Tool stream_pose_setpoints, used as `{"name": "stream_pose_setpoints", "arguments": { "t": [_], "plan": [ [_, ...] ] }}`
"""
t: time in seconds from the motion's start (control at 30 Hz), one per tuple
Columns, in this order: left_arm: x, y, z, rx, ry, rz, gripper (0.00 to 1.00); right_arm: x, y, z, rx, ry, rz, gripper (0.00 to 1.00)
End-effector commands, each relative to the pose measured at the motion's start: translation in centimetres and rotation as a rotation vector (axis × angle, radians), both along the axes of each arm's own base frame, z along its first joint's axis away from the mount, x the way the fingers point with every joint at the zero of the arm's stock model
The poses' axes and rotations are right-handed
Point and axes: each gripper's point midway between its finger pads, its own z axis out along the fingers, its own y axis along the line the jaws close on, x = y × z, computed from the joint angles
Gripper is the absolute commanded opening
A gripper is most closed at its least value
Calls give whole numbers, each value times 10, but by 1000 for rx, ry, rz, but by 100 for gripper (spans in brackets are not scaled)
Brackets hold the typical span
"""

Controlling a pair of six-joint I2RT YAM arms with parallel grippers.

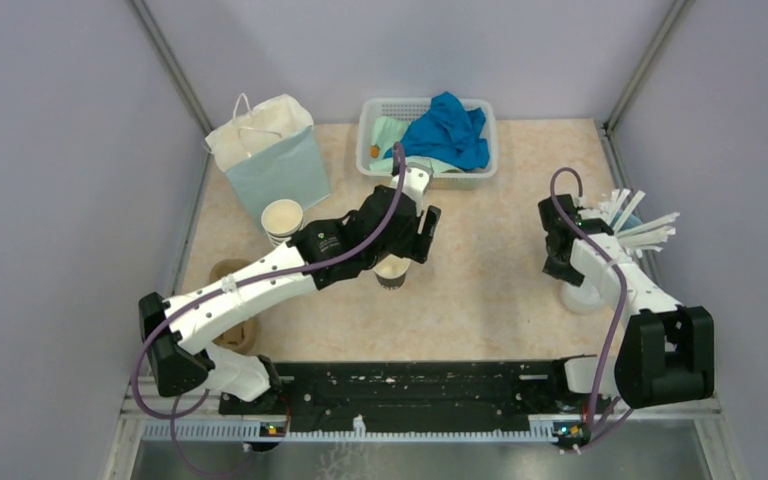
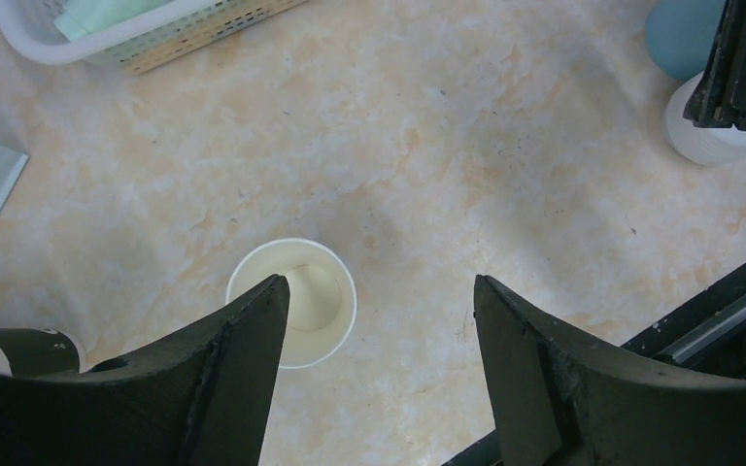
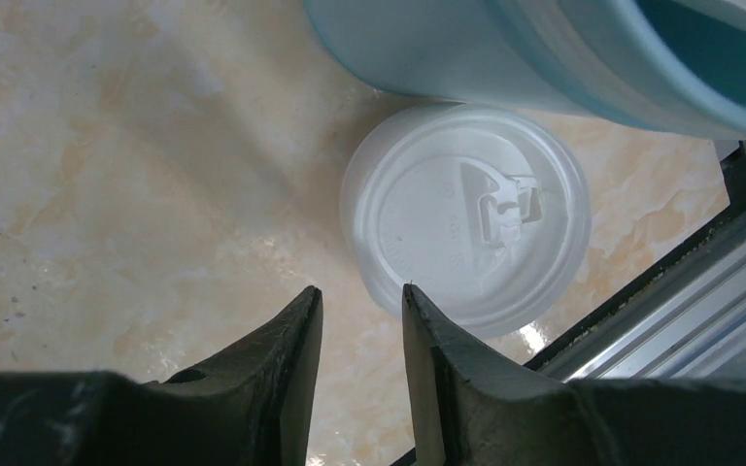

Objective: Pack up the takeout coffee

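Observation:
One takeout coffee cup point(image 2: 301, 309) stands upright and lidless on the table, cream inside; from above it is seen at mid-table point(image 1: 392, 274). My left gripper point(image 2: 379, 291) hangs open well above it, its left fingertip point(image 2: 253, 330) over the cup's rim, holding nothing. More cups are stacked point(image 1: 282, 219) beside the paper bag. A round white lid point(image 3: 466, 218) lies on top of a white lid stack point(image 1: 582, 297). My right gripper point(image 3: 361, 291) hovers at the lid's left edge, jaws a narrow gap apart with only table between them.
A light blue cup point(image 3: 505, 49) of white sticks point(image 1: 640, 225) stands right behind the lids. A paper bag point(image 1: 270, 150) is at the back left, and a white basket point(image 1: 372, 150) with blue cloth at the back. A brown pulp tray point(image 1: 230, 272) lies partly under my left arm.

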Motion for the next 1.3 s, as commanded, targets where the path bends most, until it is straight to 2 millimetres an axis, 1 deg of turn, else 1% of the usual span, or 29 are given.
{"name": "stream_pose_setpoints", "arguments": {
  "t": [0.0,0.13,0.2,0.47,0.6,0.73,0.8,0.83,0.93,1.0,1.27],
  "plan": [
    [4,1,22,-43,-60,-3,77,11,-11,-3,-7,-63,-60,35],
    [5,2,22,-40,-61,-7,77,12,-14,-10,-8,-62,-71,29],
    [5,3,23,-38,-65,-11,78,11,-15,-12,-13,-56,-80,28],
    [7,6,29,-31,-82,-11,78,8,-17,-13,-21,-59,-82,15],
    [7,6,29,-35,-81,-12,78,5,-19,-16,-30,-51,-83,12],
    [7,9,29,-30,-80,-6,78,3,-22,-18,-39,-45,-87,11],
    [6,10,30,-29,-81,-2,78,3,-22,-18,-41,-46,-84,8],
    [6,11,31,-31,-84,1,78,4,-22,-17,-40,-47,-83,4],
    [7,14,34,-33,-90,11,78,5,-22,-12,-39,-58,-78,0],
    [7,15,36,-37,-94,18,78,5,-21,-9,-37,-65,-75,0],
    [10,14,40,-31,-100,27,78,7,-18,17,-12,-116,-68,0]
  ]
}}
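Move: The lid stack's middle lies some 5 cm to the right of the right hand, about 2 cm back and roughly 4 cm below, its nearest rim almost under the fingertips. The light-blue container stands about 5 cm ahead and 12 cm to the right of that hand, at about its height, the straws sticking up from it some 8 cm above the hand. From the left hand the lid stack is about 36 cm right, 6 cm back and 22 cm below. The right hand eases down about 2 cm and 1.5 cm to its right onto the left-hand rim of the lid stack, its half-open fingers shutting fully as it goes to pinch the top lid's edge, then lifts about 1 cm with the fingers kept shut and the wrist hardly turning. The left hand, open and empty above the placed cup, drifts about 1.5 cm left and up. ##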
